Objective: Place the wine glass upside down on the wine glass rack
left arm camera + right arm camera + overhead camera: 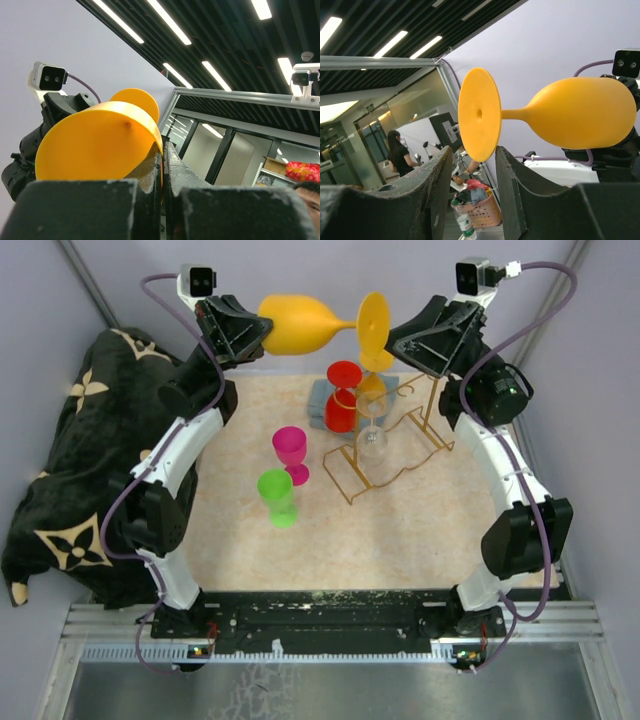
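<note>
An orange wine glass hangs level high over the table's back, bowl to the left and foot to the right. My left gripper is shut on the rim of the bowl; in the left wrist view the orange wall is pinched between the fingers. My right gripper is open at the foot. In the right wrist view the foot's lower edge dips between the spread fingers without touching them. The gold wire wine glass rack stands on the mat below.
A clear glass hangs upside down on the rack. A red glass hangs upside down behind it over a grey-blue cloth. Pink and green glasses stand mid-mat. A black patterned blanket lies at the left.
</note>
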Motion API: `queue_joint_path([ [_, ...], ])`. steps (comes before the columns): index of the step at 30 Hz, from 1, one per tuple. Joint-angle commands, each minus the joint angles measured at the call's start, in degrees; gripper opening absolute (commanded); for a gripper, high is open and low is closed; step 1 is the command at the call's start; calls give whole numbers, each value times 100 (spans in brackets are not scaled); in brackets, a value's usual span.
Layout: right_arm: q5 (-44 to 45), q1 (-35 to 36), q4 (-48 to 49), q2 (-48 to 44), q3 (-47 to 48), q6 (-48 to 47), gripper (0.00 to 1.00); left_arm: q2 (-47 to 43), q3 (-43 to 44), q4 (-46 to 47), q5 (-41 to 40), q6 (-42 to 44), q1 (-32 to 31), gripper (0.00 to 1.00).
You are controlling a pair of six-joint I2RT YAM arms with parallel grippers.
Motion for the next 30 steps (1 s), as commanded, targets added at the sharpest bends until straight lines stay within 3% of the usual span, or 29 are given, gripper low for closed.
queue_joint_path([
  [1, 124, 152, 492, -10, 289, -156, 41, -151, -41, 1023, -172, -370, 8, 0],
  [21, 180, 397, -66, 148, 691, -532, 31, -135, -82, 1157, -111, -419, 9, 0],
  [25, 218, 420, -145, 177, 696, -555, 18, -148, -95, 1169, -76, -405, 6, 0],
  [27, 213, 427, -149, 188, 691, -566, 6, -157, -95, 1161, -51, -377, 12, 0],
  [30, 229, 443, -186, 184, 658, -586, 0, -159, -91, 1168, -36, -349, 8, 0],
])
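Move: The yellow glass's foot is right in front of the right hand: its centre lies about 2 cm left, 3 cm ahead and 1 cm above, with the near edge just beyond the part-open fingers. From the left hand, already holding the glass by its rim, that centre is some 13 cm right, 1 cm back and 3 cm up. The rack's middle stands roughly 14 cm ahead of the right hand, 4 cm right and 45 cm below; the hanging clear glass is about 11 cm ahead, 1 cm left, 38 cm down. The right hand eases about 2 cm to the left and slightly up onto the near edge of the yellow glass's foot, drawing back about 1 cm on the way and coming forward again at the end, with hardly any turn of the wrist. Its part-open fingers narrow slowly, then shut quickly over the last few tenths of a second and pinch the foot's edge, while the left hand stays put and keeps its pinch on the rim. ##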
